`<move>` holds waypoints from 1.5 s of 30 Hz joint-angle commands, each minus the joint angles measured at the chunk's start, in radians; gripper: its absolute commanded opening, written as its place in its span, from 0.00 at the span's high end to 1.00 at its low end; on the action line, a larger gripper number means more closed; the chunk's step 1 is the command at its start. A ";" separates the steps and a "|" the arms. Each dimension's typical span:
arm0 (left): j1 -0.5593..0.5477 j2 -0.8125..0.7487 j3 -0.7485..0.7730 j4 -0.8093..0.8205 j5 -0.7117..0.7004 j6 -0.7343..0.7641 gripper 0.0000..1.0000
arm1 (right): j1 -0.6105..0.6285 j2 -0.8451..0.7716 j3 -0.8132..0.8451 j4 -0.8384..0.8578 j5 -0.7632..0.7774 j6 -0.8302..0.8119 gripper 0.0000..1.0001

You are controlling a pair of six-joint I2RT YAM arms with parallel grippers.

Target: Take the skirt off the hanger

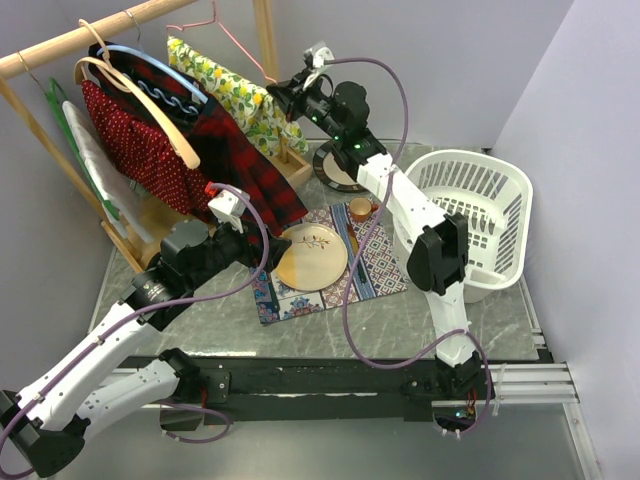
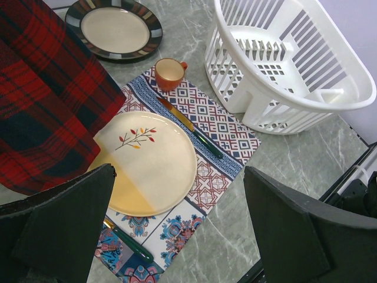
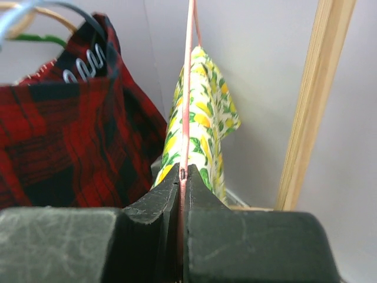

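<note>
The skirt (image 1: 235, 92) is yellow-green with a lemon print and hangs on a thin pink wire hanger (image 1: 240, 45) at the right end of the wooden rail. My right gripper (image 1: 280, 97) is up beside it. In the right wrist view the right gripper (image 3: 182, 177) is shut on the pink hanger wire (image 3: 188, 88), and the skirt (image 3: 206, 130) drapes just behind the fingertips. My left gripper (image 1: 265, 255) hovers high over the placemat, wide open. Nothing sits between the fingers of the left gripper (image 2: 177, 230).
A red plaid garment (image 1: 235, 150) and a red dotted one (image 1: 130, 140) hang left of the skirt on the rail (image 1: 70, 40). Below lie a patterned placemat (image 2: 230, 130) with a cream plate (image 2: 153, 165), an orange cup (image 2: 169, 72), a dark-rimmed plate (image 2: 115, 29) and a white basket (image 1: 480, 205).
</note>
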 commanded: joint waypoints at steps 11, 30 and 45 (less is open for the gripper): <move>0.005 -0.018 -0.003 0.031 -0.017 0.018 0.03 | 0.005 -0.167 -0.025 0.196 0.016 0.005 1.00; 0.003 -0.035 0.006 0.023 -0.006 0.048 0.03 | 0.005 -0.374 -0.261 0.216 0.039 -0.013 1.00; 0.003 0.064 0.357 -0.024 -0.087 0.007 0.03 | 0.008 -0.883 -0.828 0.106 0.133 -0.013 1.00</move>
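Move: The lemon-print skirt hangs on the pink hanger, whose near end the right fingers already pinch. The skirt's middle lies about 7 cm ahead, 10 cm left and 10 cm below that hand. The red plaid garment is some 10 cm back, 12 cm left and 14 cm lower; the cream plate is about 14 cm back, 8 cm right and 42 cm below. From the open left hand, the skirt is roughly 34 cm ahead, 10 cm left and slightly higher. The pink hanger with the lemon skirt is first raised about 4 cm by the right hand, then drawn back and to the right, away from the rack and towards the space above the cream plate, ending some 13 cm farther back, 10 cm right and 5 cm up. The right fingers keep their pinch on the hanger's end, with little wrist turn. Late on, the empty left hand rises about 6 cm, fingers still wide open. ##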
